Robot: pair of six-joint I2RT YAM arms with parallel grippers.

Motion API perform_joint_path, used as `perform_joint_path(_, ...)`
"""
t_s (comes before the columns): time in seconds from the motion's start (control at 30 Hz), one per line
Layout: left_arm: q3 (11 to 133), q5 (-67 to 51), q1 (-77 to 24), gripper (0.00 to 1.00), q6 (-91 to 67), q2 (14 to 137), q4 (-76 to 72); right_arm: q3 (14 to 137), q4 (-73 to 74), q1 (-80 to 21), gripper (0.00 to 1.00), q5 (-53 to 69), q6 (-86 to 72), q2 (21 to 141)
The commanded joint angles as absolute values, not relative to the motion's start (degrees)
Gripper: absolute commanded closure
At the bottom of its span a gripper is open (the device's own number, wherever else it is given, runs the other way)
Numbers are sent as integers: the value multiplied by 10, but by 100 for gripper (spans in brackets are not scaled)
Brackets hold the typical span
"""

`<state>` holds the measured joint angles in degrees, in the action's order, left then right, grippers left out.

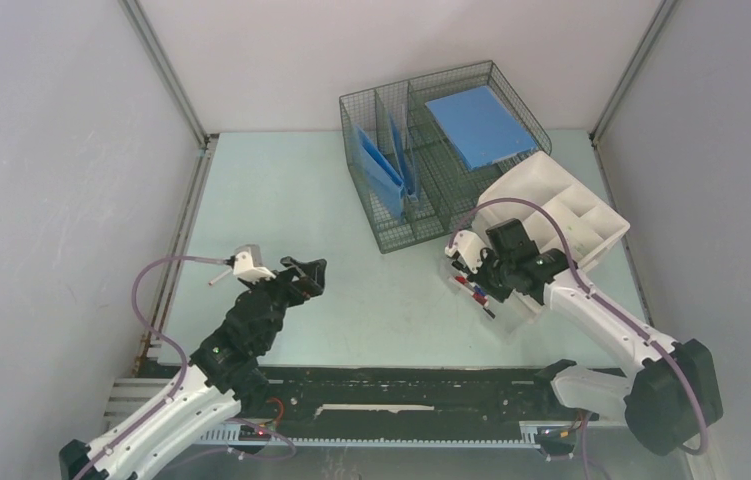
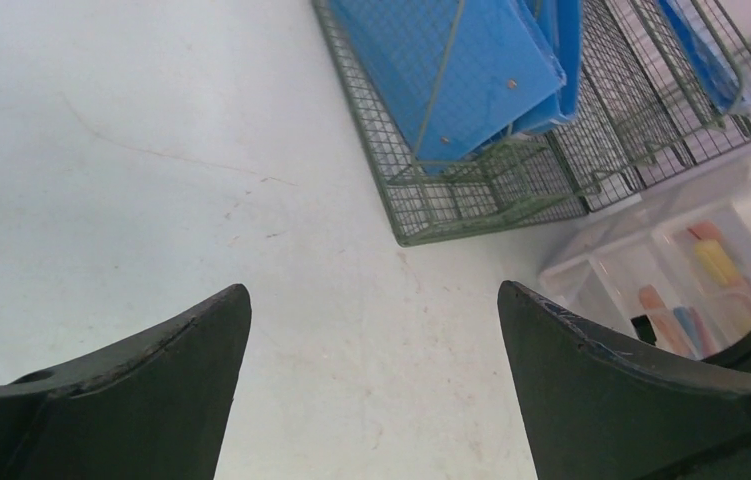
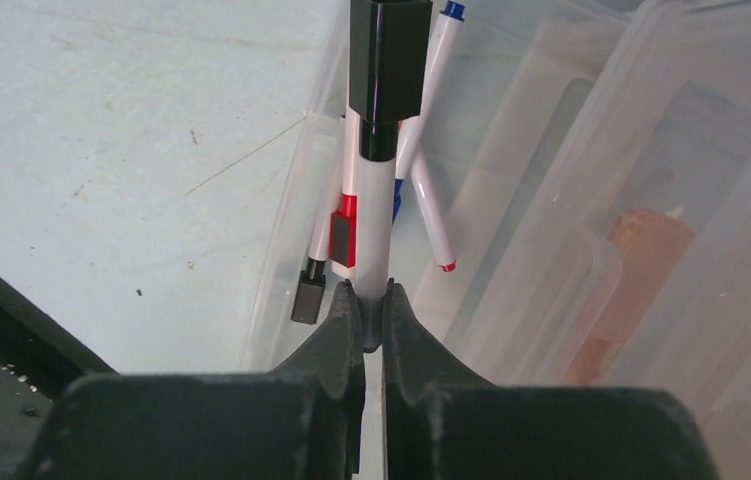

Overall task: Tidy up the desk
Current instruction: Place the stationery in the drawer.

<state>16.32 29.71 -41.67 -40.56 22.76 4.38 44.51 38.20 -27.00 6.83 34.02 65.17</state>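
The pale mint-green desk (image 1: 281, 200) fills the middle of the top view. My left gripper (image 1: 311, 275) hovers over bare desk, open, nothing between its fingers (image 2: 191, 360). My right gripper (image 1: 473, 275) is shut on the lower end of a white marker with a black cap (image 3: 376, 200). That marker hangs over the left compartment of a clear plastic tray (image 3: 291, 220), which holds other pens: a slim red-tipped pen (image 3: 431, 215) and a marker with a red label (image 3: 336, 240). The right gripper (image 3: 365, 290) pinches the marker's barrel between both fingertips.
A wire basket (image 1: 431, 160) at the back holds upright blue folders (image 1: 381, 170) and a flat blue notebook (image 1: 479, 125). A white compartment box (image 1: 561, 205) stands to its right, behind the clear tray (image 1: 511, 310). Grey walls enclose three sides; a black rail (image 1: 401, 385) runs along the front.
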Motion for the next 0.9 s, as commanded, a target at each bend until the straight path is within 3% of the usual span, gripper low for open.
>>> perform_joint_path(0.0,150,278,-381,0,-427,216,53,442,368,-272,95,34,330,668)
perform_joint_path(0.07,147,271,-365,0,-430,215,55,442,369,-271,91,27,327,681)
perform_joint_path(0.43,139,232,-286,0,-440,199,77,443,376,-271,50,53,319,679)
perform_joint_path(0.67,129,170,-194,0,-461,202,74,457,405,-272,43,147,332,621)
perform_joint_path(0.87,145,91,-48,0,-475,257,94,457,413,-278,42,160,348,602)
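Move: The left hand is empty; the last marker, red-capped, lies about 20 cm to its left, some 4 cm ahead and 16 cm below. The wire basket's near corner is about 17 cm right and 10 cm ahead of this hand. The right hand holds a black-capped marker over the open drawer; the markers lying in it are about 4 cm left, 2 cm ahead and 4 cm below, and the white drawer unit stands some 15 cm ahead and 11 cm right. Leftward, the left hand sweeps about 8 cm towards the red-capped marker, sinking some 4 cm and turning roughly 15 degrees counter-clockwise, fingers still wide open. The right hand eases down about 2 cm into the drawer, opens to just over half and lets go of the black-capped marker, then lifts some 3 cm while drawing slightly back. ##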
